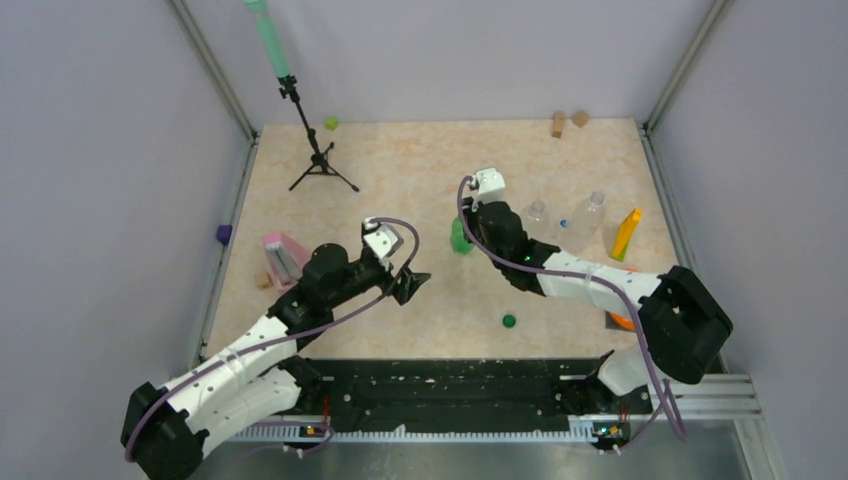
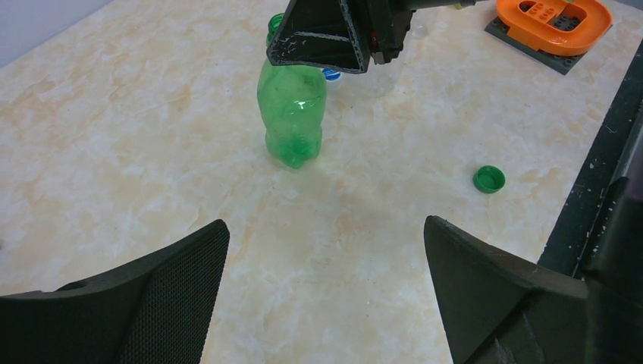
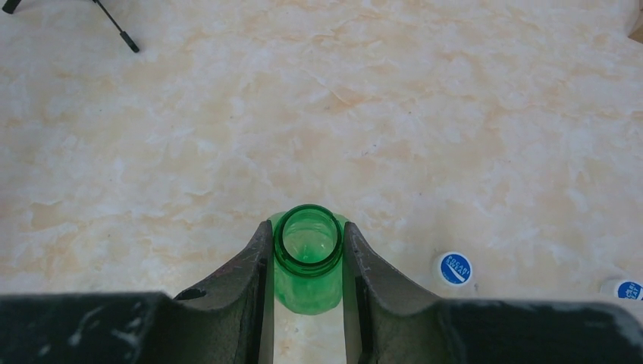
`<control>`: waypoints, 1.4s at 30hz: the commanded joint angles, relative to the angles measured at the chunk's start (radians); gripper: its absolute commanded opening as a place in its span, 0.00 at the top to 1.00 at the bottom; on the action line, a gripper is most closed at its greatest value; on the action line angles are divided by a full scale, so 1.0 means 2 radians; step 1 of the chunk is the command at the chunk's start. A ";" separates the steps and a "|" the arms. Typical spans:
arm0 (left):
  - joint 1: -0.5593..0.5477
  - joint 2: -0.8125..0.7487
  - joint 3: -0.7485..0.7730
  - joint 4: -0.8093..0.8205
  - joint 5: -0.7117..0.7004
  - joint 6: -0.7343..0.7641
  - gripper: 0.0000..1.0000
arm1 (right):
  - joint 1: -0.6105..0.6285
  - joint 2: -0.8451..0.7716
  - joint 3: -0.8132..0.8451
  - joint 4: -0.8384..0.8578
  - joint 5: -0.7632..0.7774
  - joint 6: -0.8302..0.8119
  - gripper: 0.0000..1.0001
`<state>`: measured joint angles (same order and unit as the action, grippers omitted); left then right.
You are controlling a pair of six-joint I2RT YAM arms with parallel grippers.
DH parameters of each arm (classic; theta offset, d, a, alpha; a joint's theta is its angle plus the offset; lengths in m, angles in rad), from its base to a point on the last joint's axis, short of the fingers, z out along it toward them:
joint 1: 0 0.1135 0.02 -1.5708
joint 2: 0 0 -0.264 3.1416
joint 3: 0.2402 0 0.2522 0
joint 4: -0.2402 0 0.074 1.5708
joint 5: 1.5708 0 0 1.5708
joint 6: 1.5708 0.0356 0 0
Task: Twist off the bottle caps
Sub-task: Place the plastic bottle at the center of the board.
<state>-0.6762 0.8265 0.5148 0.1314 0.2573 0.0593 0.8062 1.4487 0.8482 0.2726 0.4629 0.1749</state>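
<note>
The translucent green bottle [image 1: 460, 238] [image 2: 292, 114] [image 3: 307, 288] stands upright mid-table with its mouth open and no cap on it. My right gripper [image 1: 470, 228] [image 2: 326, 38] [image 3: 307, 225] is shut on its neck from the side, one finger on each side. The dark green cap [image 1: 509, 321] [image 2: 489, 179] lies loose on the table nearer the arms. My left gripper [image 1: 412, 285] [image 2: 324, 224] hangs open and empty above the table, left of the bottle. Two clear bottles [image 1: 535, 212] [image 1: 590, 215] are to the right. Blue caps [image 3: 455, 268] [image 3: 628, 289] show there.
A black tripod [image 1: 318, 160] stands at the back left and a pink object [image 1: 283, 255] is by the left arm. A yellow block [image 1: 626, 233] and an orange piece [image 2: 553, 19] are at the right. A black rail [image 1: 460, 385] runs along the near edge.
</note>
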 commanded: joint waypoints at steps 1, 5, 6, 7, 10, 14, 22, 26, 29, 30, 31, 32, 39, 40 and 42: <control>-0.002 -0.015 -0.006 0.030 -0.019 -0.013 0.01 | 0.008 0.012 0.026 -0.014 0.001 -0.016 0.74; -0.002 -0.026 -0.017 0.040 -0.021 -0.010 0.01 | 0.009 0.022 0.030 -0.017 -0.003 -0.012 0.70; -0.002 -0.030 -0.023 0.046 -0.023 -0.010 0.01 | 0.008 0.025 0.030 -0.017 -0.003 -0.011 0.70; -0.002 -0.034 -0.027 0.050 -0.026 -0.010 0.01 | 0.009 0.026 0.031 -0.017 -0.004 -0.011 0.70; -0.002 -0.045 -0.037 0.058 -0.046 -0.019 0.01 | 0.010 0.029 0.031 -0.017 -0.006 -0.012 0.68; -0.002 -0.055 -0.041 0.059 -0.070 -0.027 0.01 | 0.010 0.023 0.028 -0.013 -0.003 -0.011 0.56; -0.002 -0.073 -0.057 0.091 -0.112 -0.027 0.01 | 0.010 0.011 0.031 -0.016 -0.005 -0.011 0.42; -0.002 -0.083 -0.084 0.152 -0.113 0.020 0.01 | 0.010 0.001 0.036 -0.024 -0.005 -0.012 0.33; -0.002 -0.080 -0.099 0.193 -0.101 0.062 0.01 | 0.010 -0.012 0.043 -0.036 -0.006 -0.013 0.28; -0.002 -0.075 -0.099 0.201 -0.106 0.068 0.01 | 0.011 -0.019 0.044 -0.038 -0.008 -0.014 0.28; -0.002 -0.063 -0.092 0.205 -0.115 0.074 0.01 | 0.011 -0.026 0.045 -0.039 -0.010 -0.014 0.27; -0.002 -0.055 -0.082 0.200 -0.121 0.080 0.01 | 0.011 -0.034 0.045 -0.041 -0.012 -0.014 0.26; -0.002 0.003 -0.009 0.151 -0.113 0.101 0.01 | 0.013 -0.114 0.031 -0.059 -0.036 0.001 0.22; -0.002 0.002 -0.009 0.156 -0.103 0.095 0.01 | 0.014 -0.131 0.026 -0.058 -0.045 0.004 0.22; -0.002 -0.001 -0.012 0.168 -0.086 0.079 0.01 | 0.013 -0.170 0.012 -0.058 -0.069 0.018 0.22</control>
<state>-0.6762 0.8345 0.4572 0.4046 0.0364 0.2344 0.8173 1.2480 0.8734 0.1398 0.4000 0.1684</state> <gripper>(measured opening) 0.986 0.781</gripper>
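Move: The right hand still holds the green bottle near its open neck; the spot to stand it on is straight below this hand, the table some 16 cm down. On the table, the nearer blue cap lies about 12 cm right and 4 cm ahead of the hand, the nearer clear bottle about 16 cm right and 3 cm ahead, the green cap about 18 cm back and 11 cm right. From the empty left hand, that spot is about 12 cm ahead, 12 cm right, 19 cm down. Bring the right gripper down about 1.5 cm to set the green bottle on the board, hold it there while the fingers open wide from their grip on the upper part, then lift off some 8 cm, easing back towards the base. Meanwhile swing the open left gripper about 4 cm forward, up and to the left, tipping its fingers upward and turning them slightly counter-clockwise. ##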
